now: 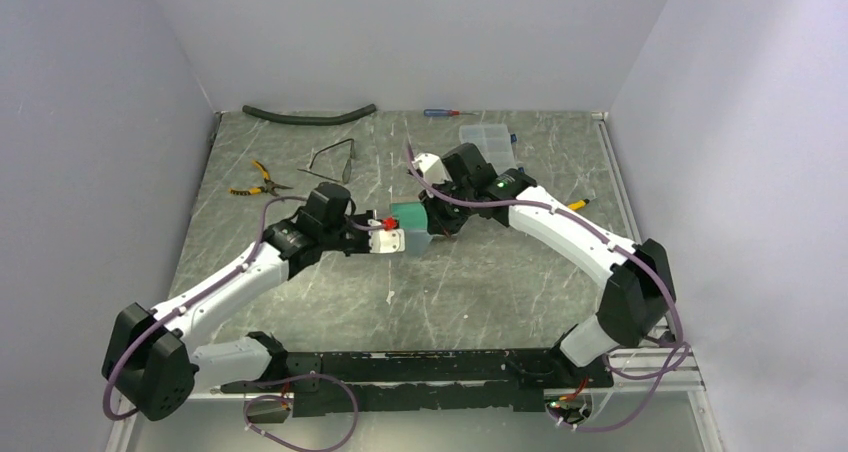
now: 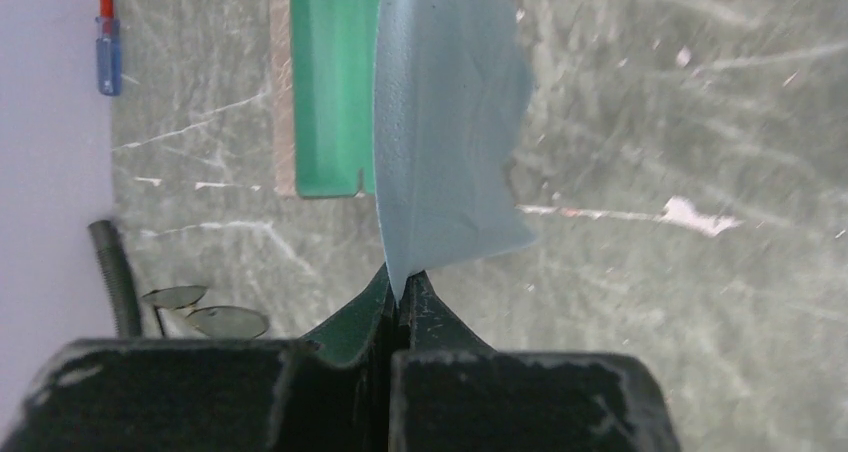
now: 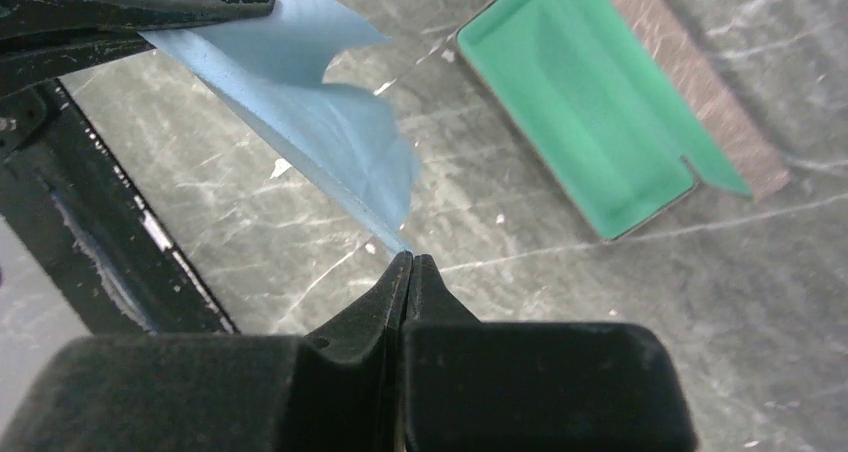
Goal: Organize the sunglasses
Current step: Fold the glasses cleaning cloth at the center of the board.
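The sunglasses point(image 1: 335, 162) lie unfolded on the table behind my left arm; their greyish lenses point(image 2: 208, 317) show at the lower left of the left wrist view. An open case with teal lining point(image 2: 330, 82) point(image 3: 580, 102) lies on the table under both grippers. A light blue cloth point(image 2: 445, 122) point(image 3: 310, 122) hangs stretched between them. My left gripper point(image 2: 405, 284) point(image 1: 402, 240) is shut on one corner of the cloth. My right gripper point(image 3: 411, 257) point(image 1: 432, 227) is shut with the cloth's opposite corner at its fingertips.
Yellow-handled pliers point(image 1: 258, 179) lie left of the sunglasses. A dark hose point(image 1: 310, 115) runs along the back edge. A blue-and-red screwdriver point(image 1: 440, 113) and a clear plastic box point(image 1: 487, 137) sit at the back right. Walls close in on both sides.
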Controlling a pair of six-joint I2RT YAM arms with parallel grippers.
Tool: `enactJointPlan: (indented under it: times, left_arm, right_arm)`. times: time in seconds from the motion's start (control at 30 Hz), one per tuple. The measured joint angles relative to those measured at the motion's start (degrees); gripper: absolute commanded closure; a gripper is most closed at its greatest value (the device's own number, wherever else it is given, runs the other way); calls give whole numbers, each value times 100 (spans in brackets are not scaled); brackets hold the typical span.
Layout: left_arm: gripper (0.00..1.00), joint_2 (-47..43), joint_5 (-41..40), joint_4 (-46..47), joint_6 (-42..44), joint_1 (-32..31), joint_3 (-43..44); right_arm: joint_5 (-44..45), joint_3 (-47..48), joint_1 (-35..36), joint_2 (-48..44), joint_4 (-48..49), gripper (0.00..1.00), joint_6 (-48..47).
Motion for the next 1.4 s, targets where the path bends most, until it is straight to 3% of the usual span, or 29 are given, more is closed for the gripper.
enactJointPlan:
  times: [0.3,0.67,1.13,1.4]
  left_arm:
    - [97,332,-118,-881,1364,190,308]
    - [97,719,-291,-1088,2033,197,308]
    - [97,597,-280,-2299,1805,-400,302]
    - [97,509,-129,-2677,1235,-702,-31]
  right_arm:
    - [-9,28,7,118,535,100,-212]
    - [-111,-549,59,114,1154,100,87]
    - [-507,-1534,531,2,1561,100,647]
    - [-780,-1956,802,-105,1875,100,1075]
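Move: Both hands already hold the blue cleaning cloth stretched between them, about 10 cm apart. The bare mid-board spot they take it to lies about 7 cm back, 3 cm right and 14 cm below the left hand; from the right hand, 7 cm back and 7 cm left. The open green-lined case is 11 cm ahead and 7 cm right of the left hand, and the white mark some 6 cm behind that hand, straight back, both at board level. Together, after easing barely forward, both arms sink and drift left, then draw back away from the green-lined case with the cloth held between them. The left goes about 9 cm back and 8 down, its fingers tipping some 30 degrees to point more steeply down; the right goes a little less far and turns only slightly. Both grippers stay shut on the cloth. ##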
